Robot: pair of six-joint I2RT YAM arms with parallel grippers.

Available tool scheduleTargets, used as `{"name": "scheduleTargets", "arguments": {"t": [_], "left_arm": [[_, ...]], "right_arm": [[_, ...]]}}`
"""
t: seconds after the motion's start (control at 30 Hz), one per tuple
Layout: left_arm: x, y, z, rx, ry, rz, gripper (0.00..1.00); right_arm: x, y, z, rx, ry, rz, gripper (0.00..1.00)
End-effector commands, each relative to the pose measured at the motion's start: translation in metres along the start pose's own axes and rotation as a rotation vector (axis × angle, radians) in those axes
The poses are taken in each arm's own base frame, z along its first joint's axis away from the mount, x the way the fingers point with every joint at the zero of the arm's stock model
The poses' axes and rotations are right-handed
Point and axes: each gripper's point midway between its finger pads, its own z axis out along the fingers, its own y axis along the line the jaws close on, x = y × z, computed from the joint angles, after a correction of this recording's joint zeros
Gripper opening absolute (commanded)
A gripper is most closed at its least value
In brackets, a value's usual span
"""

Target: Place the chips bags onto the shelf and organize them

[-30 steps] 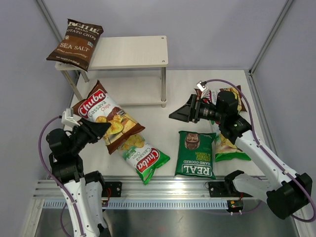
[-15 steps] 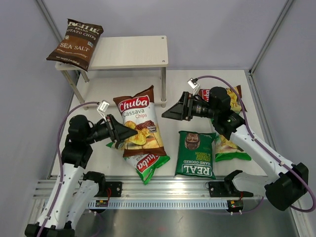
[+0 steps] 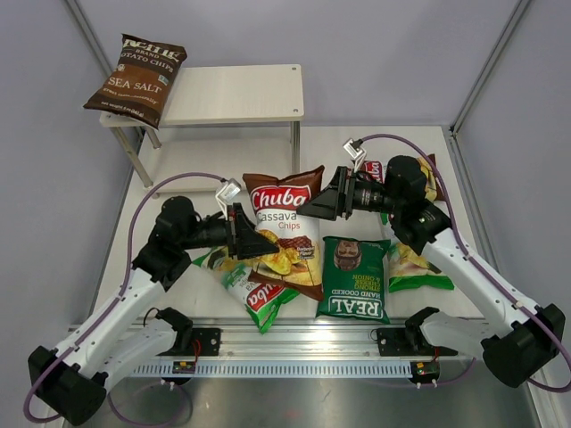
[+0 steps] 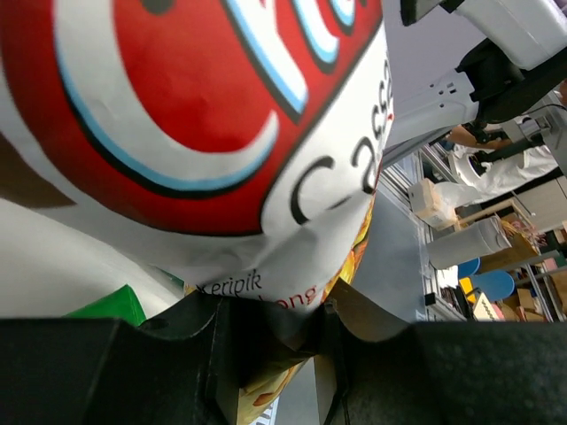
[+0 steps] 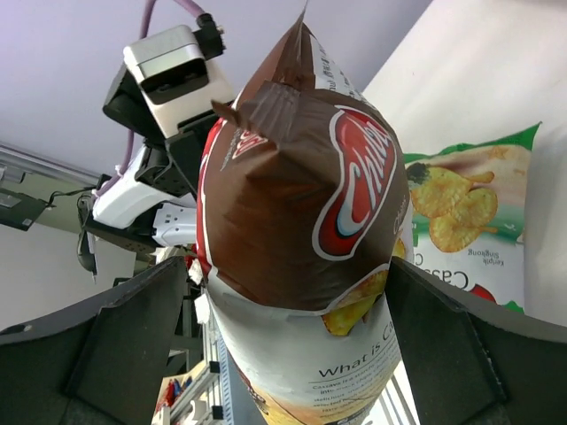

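My left gripper [image 3: 252,242] is shut on the lower left edge of a brown and white Chuba bag [image 3: 287,227] and holds it up over the table's middle. In the left wrist view the bag [image 4: 221,133] fills the upper left of the frame, and its edge is pinched in my left gripper [image 4: 301,350]. My right gripper [image 3: 326,203] is open at the bag's right side. In the right wrist view the bag [image 5: 301,221] stands between the wide-spread fingers [image 5: 115,345] of my right gripper [image 5: 288,345]. The shelf [image 3: 236,94] stands at the back left, with the dark Sea Salt bag [image 3: 136,78] on its left end.
A green Chuba bag [image 3: 257,292] lies under the held bag. The dark green REAL bag [image 3: 354,279] lies to the right of it. Another green Chuba bag [image 3: 412,265] and a brown bag [image 3: 425,176] lie partly under my right arm.
My left arm has carried the brown Chuba bag rightward and turned it upright, up to the right gripper. The right gripper has shifted slightly and now straddles the bag, still open.
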Motion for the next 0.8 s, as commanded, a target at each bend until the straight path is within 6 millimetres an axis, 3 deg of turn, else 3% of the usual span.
{"name": "scheduleTargets", "arguments": {"t": [0.0,0.1,0.13,0.17,0.23,0.3,0.4,0.43,0.5,0.53,0.57,0.63,0.77], "left_arm": [[-0.032,-0.020,0.007,0.080,-0.049,0.139,0.14],[-0.036,-0.028,0.009,0.119,-0.034,0.167,0.16],[-0.038,-0.034,0.008,0.143,-0.031,0.186,0.18],[-0.040,-0.035,0.007,0.144,-0.035,0.190,0.20],[-0.044,-0.036,0.007,0.132,-0.051,0.205,0.24],[-0.050,-0.037,0.006,0.110,-0.073,0.209,0.30],[-0.054,-0.036,0.006,0.095,-0.093,0.203,0.43],[-0.059,-0.032,0.007,0.065,-0.114,0.194,0.63],[-0.064,-0.023,0.007,0.006,-0.136,0.170,0.80],[-0.073,-0.016,0.006,-0.053,-0.179,0.162,0.94],[-0.077,-0.014,0.003,-0.087,-0.200,0.151,0.99],[-0.093,-0.007,-0.003,-0.169,-0.284,0.141,0.99],[-0.122,-0.015,-0.022,-0.225,-0.472,0.091,0.99]], "right_arm": [[0.005,0.050,-0.013,-0.178,0.036,-0.078,0.99],[0.002,0.045,-0.014,-0.131,0.009,-0.082,0.93],[-0.002,0.041,-0.014,-0.097,-0.023,-0.081,0.84],[-0.005,0.040,-0.015,-0.086,-0.045,-0.095,0.63],[-0.011,0.043,-0.021,-0.078,-0.109,-0.123,0.53],[-0.016,0.053,-0.027,-0.099,-0.165,-0.151,0.35],[-0.020,0.068,-0.036,-0.134,-0.212,-0.195,0.28],[-0.023,0.071,-0.037,-0.135,-0.229,-0.202,0.27],[-0.029,0.078,-0.042,-0.135,-0.270,-0.226,0.22],[-0.032,0.080,-0.044,-0.130,-0.290,-0.232,0.21],[-0.035,0.083,-0.048,-0.127,-0.316,-0.244,0.18],[-0.046,0.085,-0.053,-0.109,-0.384,-0.261,0.14],[-0.061,0.097,-0.066,-0.101,-0.487,-0.283,0.13]]}}
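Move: The brown Chuba bag is held up between the hands. Its middle lies about 7 cm right of the left gripper and 1 cm ahead, level with it, and some 6 cm left, 5 cm back and 5 cm below the open right gripper. The green Chuba bag lies on the table, from the left hand about 4 cm ahead, 4 cm left and 26 cm down. From the right hand, the dark green bag is about 9 cm right, 1 cm back and 31 cm down. Right fingers pinch the brown Chuba bag's upper edge and lift about 7 cm; left fingers open, rising 5 cm. ##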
